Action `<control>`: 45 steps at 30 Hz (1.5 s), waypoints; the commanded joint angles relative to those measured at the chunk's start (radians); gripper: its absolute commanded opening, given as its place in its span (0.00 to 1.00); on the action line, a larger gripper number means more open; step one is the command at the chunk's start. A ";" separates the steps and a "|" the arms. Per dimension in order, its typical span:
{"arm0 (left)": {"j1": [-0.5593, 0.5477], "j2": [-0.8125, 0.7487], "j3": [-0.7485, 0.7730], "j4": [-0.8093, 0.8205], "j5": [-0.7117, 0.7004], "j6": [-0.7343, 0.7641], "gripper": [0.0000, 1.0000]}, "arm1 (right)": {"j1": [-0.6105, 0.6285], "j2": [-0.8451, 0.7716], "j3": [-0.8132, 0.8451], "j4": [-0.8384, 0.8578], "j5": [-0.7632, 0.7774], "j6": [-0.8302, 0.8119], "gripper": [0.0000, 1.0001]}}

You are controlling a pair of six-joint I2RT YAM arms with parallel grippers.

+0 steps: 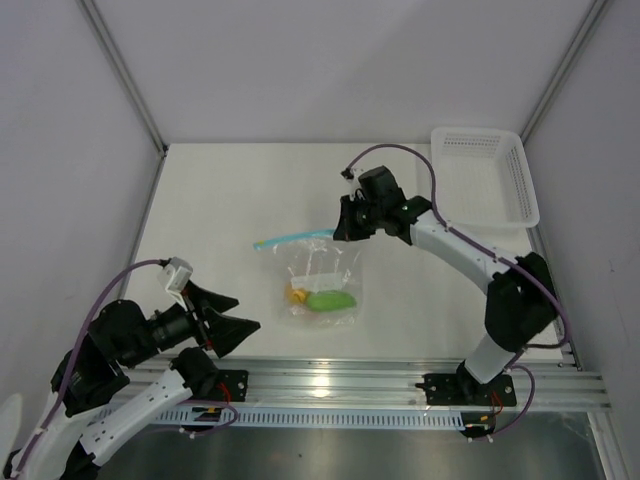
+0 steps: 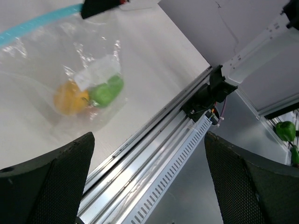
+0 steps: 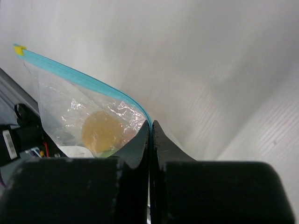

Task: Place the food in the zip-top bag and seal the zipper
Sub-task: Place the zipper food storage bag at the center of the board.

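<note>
The clear zip-top bag (image 1: 322,272) hangs over mid-table with both food pieces inside: the round orange one (image 1: 296,294) and the oblong green one (image 1: 330,300). Its teal zipper (image 1: 295,238) runs along the far edge. My right gripper (image 1: 342,230) is shut on the zipper's right end; in the right wrist view the strip (image 3: 84,79) disappears between the closed jaws (image 3: 150,123), with the orange piece (image 3: 102,131) behind the plastic. My left gripper (image 1: 248,314) stands open and empty near the front edge, left of the bag. Its wrist view (image 2: 148,137) shows the bag (image 2: 70,60) ahead.
A white lattice basket (image 1: 480,175) stands at the back right corner. An aluminium rail (image 1: 400,380) runs along the table's front edge, just under my left gripper. Grey walls close in the table on both sides and at the back.
</note>
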 commanded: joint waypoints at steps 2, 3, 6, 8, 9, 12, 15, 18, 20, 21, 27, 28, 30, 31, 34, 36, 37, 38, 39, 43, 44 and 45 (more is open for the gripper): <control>0.002 0.026 0.009 0.024 0.102 0.023 0.99 | -0.071 0.175 0.181 0.079 -0.069 0.047 0.00; 0.002 0.023 0.003 0.021 0.106 0.025 0.99 | -0.094 0.209 0.210 0.091 -0.087 0.065 0.00; 0.002 0.011 -0.007 0.008 0.116 0.017 0.99 | -0.129 0.344 0.338 0.111 -0.113 0.116 0.00; 0.002 -0.001 -0.017 0.002 0.122 0.006 1.00 | -0.160 0.433 0.430 0.111 -0.103 0.134 0.00; 0.002 -0.009 -0.024 -0.002 0.128 0.003 1.00 | -0.178 0.459 0.456 0.117 -0.090 0.162 0.00; 0.002 -0.024 -0.034 -0.007 0.140 -0.015 1.00 | -0.218 0.548 0.514 0.169 -0.096 0.266 0.00; 0.002 -0.038 -0.043 -0.010 0.143 -0.024 1.00 | -0.261 0.612 0.528 0.226 -0.083 0.329 0.00; 0.002 -0.040 -0.037 -0.022 0.140 -0.023 1.00 | -0.289 0.657 0.527 0.267 -0.069 0.397 0.00; 0.002 -0.038 -0.035 -0.030 0.133 -0.020 0.99 | -0.298 0.671 0.522 0.272 -0.031 0.416 0.00; 0.002 -0.037 -0.035 -0.028 0.129 -0.018 1.00 | -0.299 0.677 0.505 0.280 -0.023 0.429 0.00; 0.002 -0.024 -0.046 -0.012 0.125 -0.026 0.99 | -0.304 0.671 0.433 0.321 0.029 0.493 0.00; 0.002 -0.021 -0.044 -0.009 0.125 -0.030 0.99 | -0.302 0.674 0.425 0.323 0.026 0.495 0.02; 0.002 -0.017 -0.047 -0.007 0.111 -0.041 1.00 | -0.304 0.680 0.425 0.321 0.022 0.486 0.11; 0.002 -0.015 -0.047 -0.010 0.103 -0.047 0.99 | -0.304 0.679 0.422 0.311 0.025 0.480 0.13; 0.002 -0.009 -0.055 -0.021 0.076 -0.058 0.99 | -0.302 0.663 0.419 0.309 0.028 0.438 0.30; 0.002 -0.004 -0.058 -0.022 0.068 -0.063 1.00 | -0.304 0.651 0.430 0.298 0.039 0.386 0.45; 0.002 -0.001 -0.061 -0.021 0.065 -0.064 1.00 | -0.302 0.642 0.436 0.278 0.043 0.368 0.49; 0.002 0.002 -0.060 -0.019 0.062 -0.067 0.99 | -0.302 0.627 0.456 0.269 0.043 0.348 0.53; 0.002 0.009 -0.063 -0.016 0.059 -0.072 1.00 | -0.304 0.619 0.471 0.237 0.046 0.307 0.60; 0.002 0.041 -0.070 0.010 0.053 -0.090 0.99 | -0.302 0.573 0.527 0.151 0.075 0.210 0.77; 0.002 0.048 -0.078 0.017 0.053 -0.095 0.99 | -0.302 0.533 0.511 0.143 0.083 0.194 0.86; 0.002 0.055 -0.081 0.028 0.059 -0.106 1.00 | -0.302 0.509 0.496 0.139 0.091 0.181 0.88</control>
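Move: Ahead of the right hand by about 20 cm, 4 cm to its left and 14 cm below, lies the bare board centre. The food hangs in the held bag some 6 cm back, 3 cm left and 14 cm below the right fingers; the zipper's yellow end is about 18 cm to their left, level in reach, 3 cm lower. The white basket sits 29 cm ahead, 34 cm right, 13 cm below. From the left hand, the board centre lies roughly 43 cm ahead, 14 cm right, 26 cm down. Carrying the bag by its right zipper corner, the right hand swings quickly forward about 22 cm towards the board centre, sinking all the way and steeply at the end, some 12 cm, while veering slightly right and turning about 35 degrees clockwise; then its fingers open wide around the zipper corner and let go. The empty left hand, still open, drifts a little back and sinks about 3 cm. ##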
